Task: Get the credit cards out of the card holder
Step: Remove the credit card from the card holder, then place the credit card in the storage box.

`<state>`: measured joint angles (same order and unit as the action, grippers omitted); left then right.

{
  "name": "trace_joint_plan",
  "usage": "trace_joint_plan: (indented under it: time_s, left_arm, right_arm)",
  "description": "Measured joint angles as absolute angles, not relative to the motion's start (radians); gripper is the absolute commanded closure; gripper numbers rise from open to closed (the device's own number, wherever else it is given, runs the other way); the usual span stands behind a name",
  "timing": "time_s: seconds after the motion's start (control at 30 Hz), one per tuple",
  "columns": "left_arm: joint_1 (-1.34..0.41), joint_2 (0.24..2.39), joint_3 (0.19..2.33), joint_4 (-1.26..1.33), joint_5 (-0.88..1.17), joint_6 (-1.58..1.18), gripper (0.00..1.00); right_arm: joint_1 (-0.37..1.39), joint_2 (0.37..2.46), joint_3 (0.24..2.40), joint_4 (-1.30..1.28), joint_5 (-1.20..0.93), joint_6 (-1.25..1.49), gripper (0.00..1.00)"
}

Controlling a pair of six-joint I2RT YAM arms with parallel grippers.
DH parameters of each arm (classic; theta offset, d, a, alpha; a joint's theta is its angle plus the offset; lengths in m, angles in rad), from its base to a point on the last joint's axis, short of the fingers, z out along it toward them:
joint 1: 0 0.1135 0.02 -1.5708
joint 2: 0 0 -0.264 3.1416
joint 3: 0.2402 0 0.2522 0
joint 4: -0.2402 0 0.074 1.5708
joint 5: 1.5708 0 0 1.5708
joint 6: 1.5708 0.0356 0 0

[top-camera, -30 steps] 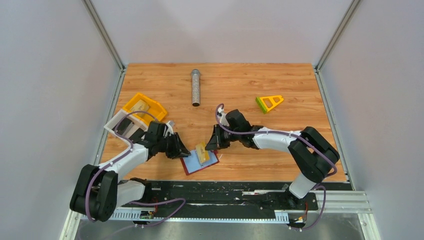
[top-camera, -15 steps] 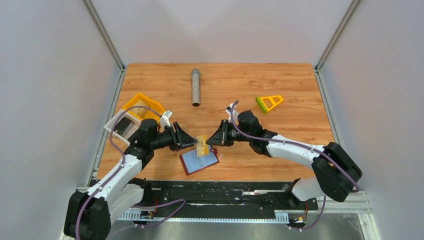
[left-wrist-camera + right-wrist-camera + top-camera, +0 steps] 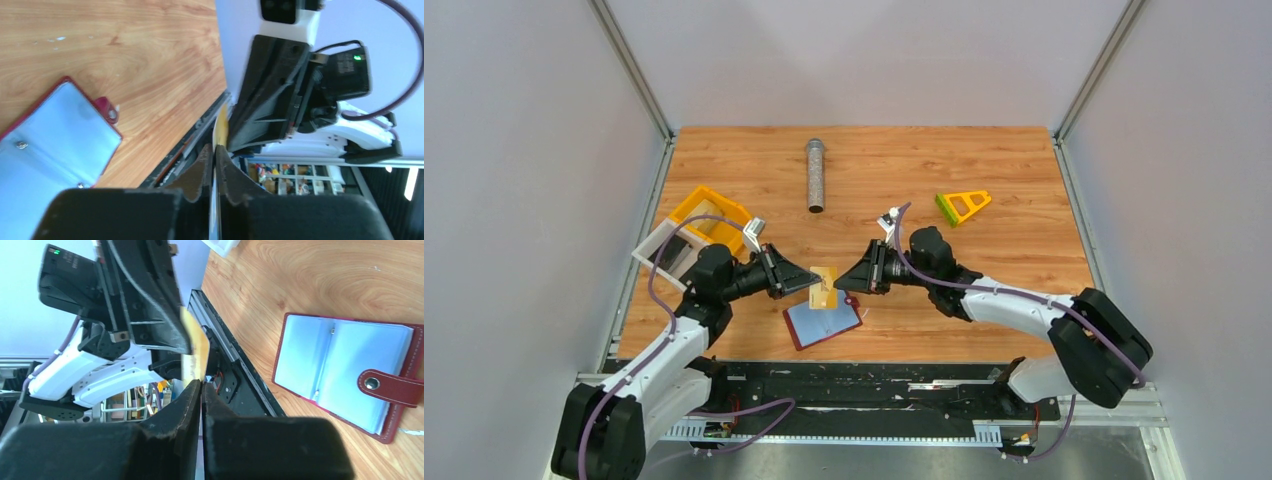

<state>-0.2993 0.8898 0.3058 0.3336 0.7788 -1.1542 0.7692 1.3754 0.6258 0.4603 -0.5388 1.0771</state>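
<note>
The card holder (image 3: 822, 322) lies open on the table, dark red with light blue pockets, also in the left wrist view (image 3: 55, 135) and the right wrist view (image 3: 345, 375). A tan-gold credit card (image 3: 824, 288) hangs in the air just above it, held from both sides. My left gripper (image 3: 812, 283) is shut on the card's left edge, and the thin card runs between its fingers (image 3: 215, 149). My right gripper (image 3: 837, 284) is shut on the opposite edge (image 3: 201, 384), with the card (image 3: 195, 357) sticking out past its tips.
A yellow tray (image 3: 714, 212) and a white tray (image 3: 664, 250) sit at the left edge behind my left arm. A metal cylinder (image 3: 815, 175) lies at the back centre. A yellow-green triangular piece (image 3: 963, 206) is at the back right.
My right gripper lifted the tan-gold card up off the holder. My left gripper swung away from the holder, opened, then shut on the card's free edge.
</note>
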Motion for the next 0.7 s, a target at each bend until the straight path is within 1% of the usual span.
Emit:
trace_joint_plan:
  time_s: [0.03, 0.13, 0.27, 0.33, 0.47, 0.7]
  left_arm:
    - [-0.299, 0.89, 0.305, 0.343, 0.785, -1.166, 1.0]
    - [-0.299, 0.89, 0.305, 0.388, 0.809, -1.182, 1.0]
    - [-0.299, 0.894, 0.307, 0.38, 0.837, -1.172, 1.0]
    - [-0.299, 0.907, 0.316, 0.36, 0.858, -1.153, 1.0]
    - [-0.299, 0.949, 0.366, 0.308, 0.911, -1.101, 1.0]
    - [-0.303, 1.012, 0.43, 0.252, 1.01, -1.03, 1.0]
  right_arm:
    - [0.769, 1.379, 0.625, 0.462, -0.545, 1.074, 0.87]
    - [0.767, 1.391, 0.619, 0.453, -0.576, 1.044, 0.79]
    - [0.747, 1.381, 0.623, 0.4, -0.63, 0.947, 0.64]
    - [0.72, 1.368, 0.633, 0.335, -0.671, 0.877, 0.6]
    - [0.675, 1.355, 0.701, 0.189, -0.734, 0.74, 0.56]
    - [0.651, 1.374, 0.904, -0.033, -0.826, 0.529, 0.54]
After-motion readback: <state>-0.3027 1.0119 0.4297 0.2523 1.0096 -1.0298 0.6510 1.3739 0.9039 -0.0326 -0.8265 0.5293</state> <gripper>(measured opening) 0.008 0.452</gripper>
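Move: The yellow credit card hangs between the two hands: its middle is about 2 cm back from the left hand point and 1 cm to its right, and about 3 cm left and 1 cm back of the right hand. The open card holder lies on the table roughly 15 cm below the left hand, some 2 cm back and 1 cm right; the white box stands about 32 cm to that hand's left, 14 cm ahead and 14 cm below. The left fingers close and pinch the credit card, which the right hand holds at first; the right fingers open and let go of it, that hand dipping and drawing off to the right by 2 to 3 cm, then rising about 4 cm while it rolls and turns counter-clockwise. Keeping its pinch, the left hand eases some 2 cm back, with a little right and up, and swings about 15 degrees clockwise. ##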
